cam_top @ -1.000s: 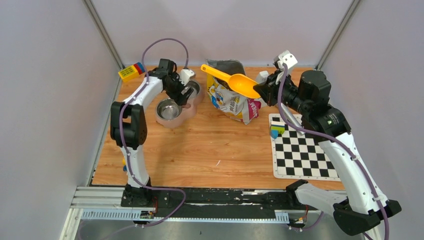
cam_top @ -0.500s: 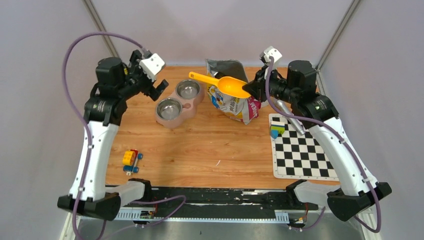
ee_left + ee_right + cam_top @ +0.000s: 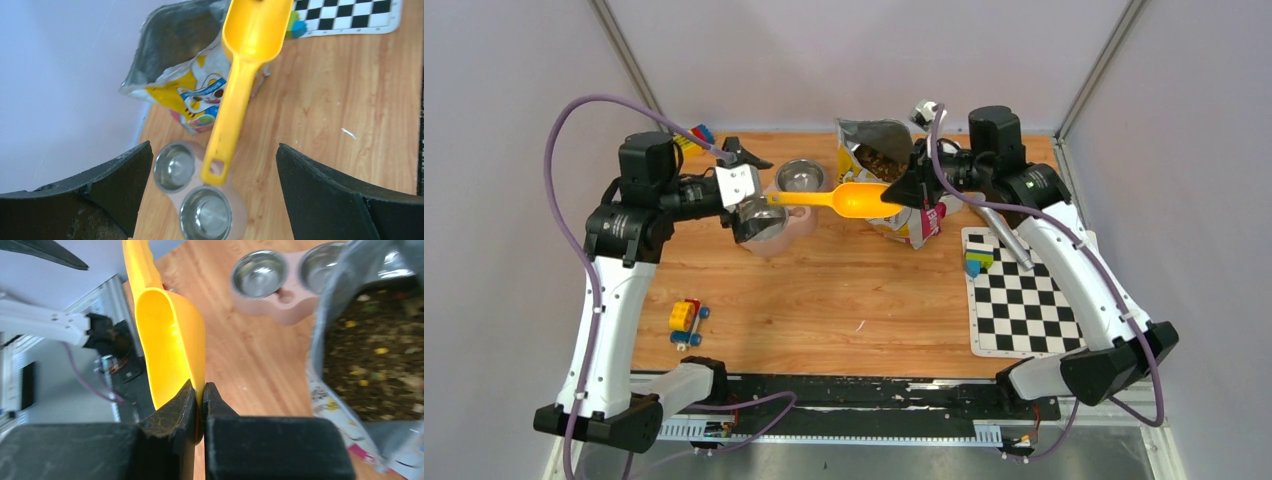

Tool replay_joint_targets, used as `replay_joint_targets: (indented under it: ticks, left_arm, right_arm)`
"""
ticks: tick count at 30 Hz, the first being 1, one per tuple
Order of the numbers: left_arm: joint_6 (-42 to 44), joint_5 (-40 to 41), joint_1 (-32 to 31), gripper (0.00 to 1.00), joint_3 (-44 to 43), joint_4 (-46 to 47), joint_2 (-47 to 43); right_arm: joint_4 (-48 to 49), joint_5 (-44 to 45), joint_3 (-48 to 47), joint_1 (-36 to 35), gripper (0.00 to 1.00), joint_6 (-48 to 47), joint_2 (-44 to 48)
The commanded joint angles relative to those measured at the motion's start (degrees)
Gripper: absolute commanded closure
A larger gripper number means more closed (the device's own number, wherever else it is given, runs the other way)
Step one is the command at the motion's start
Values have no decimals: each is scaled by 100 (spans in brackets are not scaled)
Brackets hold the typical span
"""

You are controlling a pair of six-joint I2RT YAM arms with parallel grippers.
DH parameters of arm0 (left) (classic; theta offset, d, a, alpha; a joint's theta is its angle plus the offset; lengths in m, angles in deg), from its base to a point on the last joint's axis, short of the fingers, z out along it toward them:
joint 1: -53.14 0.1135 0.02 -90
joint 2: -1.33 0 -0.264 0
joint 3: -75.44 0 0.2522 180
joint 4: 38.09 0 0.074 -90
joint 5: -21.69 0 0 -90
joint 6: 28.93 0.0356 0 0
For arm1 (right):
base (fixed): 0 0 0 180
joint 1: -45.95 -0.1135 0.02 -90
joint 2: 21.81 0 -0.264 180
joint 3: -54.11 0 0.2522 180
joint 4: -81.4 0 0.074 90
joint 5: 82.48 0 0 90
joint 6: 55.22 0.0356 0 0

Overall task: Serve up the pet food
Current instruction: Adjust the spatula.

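Observation:
The pet food point(image 3: 879, 160) is brown kibble showing in the open yellow-and-white bag point(image 3: 902, 215) at the back middle, and as pet food point(image 3: 370, 360) in the right wrist view. My right gripper point(image 3: 904, 192) is shut on the rim of an empty yellow scoop point(image 3: 844, 198), held level in front of the bag. Its handle points left over the pink double bowl point(image 3: 796, 222). Both steel cups look empty. My left gripper point(image 3: 759, 185) hangs open above the bowl point(image 3: 241, 212), with the scoop handle point(image 3: 220, 150) between its spread fingers, untouched. In the right wrist view the gripper point(image 3: 200, 390) pinches the scoop point(image 3: 170, 330).
A checkerboard mat point(image 3: 1024, 300) lies at the right with coloured blocks point(image 3: 977, 260) and a silver rod point(image 3: 1009, 235) on its far edge. A toy car point(image 3: 686, 318) sits front left. More blocks point(image 3: 696, 137) lie at the back left corner. Grey walls close in on three sides.
The right gripper has carried the scoop down and left, from over the bag to in front of it. The left gripper has risen higher above the bowl.

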Motion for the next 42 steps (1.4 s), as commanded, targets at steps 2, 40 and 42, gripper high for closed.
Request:
replay_joint_targets:
  ticks: [2, 40, 42]
  left_arm:
    - [582, -1000, -292, 0, -32, -523, 219]
    - [-349, -1754, -508, 29, 464, 79, 449]
    - [-401, -1637, -515, 27, 475, 179, 431]
  right_arm:
    - [-34, -1432, -185, 9, 100, 403, -203]
    - [997, -2466, 391, 300, 100, 1290, -607]
    - [998, -2391, 414, 295, 100, 1278, -609]
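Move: The yellow spatula's handle points straight at the open left gripper: its middle lies about 6 cm to the right of the left hand, 1 cm back and some 4 cm below. From the right hand, which already pinches the scoop's lip, the handle lies about 13 cm left, level in reach and height. The pink bowl dish sits some 20 cm ahead of the left hand, 2 cm left and 36 cm down; the food bag stands 20 cm ahead and 22 cm to its right, 28 cm lower. The spatula's handle is squared up to the left gripper by the right hand, which keeps its pinch while easing back and left 2 to 3 cm and twisting, counter-clockwise and with its left side rising. The left hand comes over the handle, about 5 cm right and 3.5 cm each back and down, turning clockwise some 20 degrees and rolling, its wide-open fingers narrowing by about a quarter without gripping. ##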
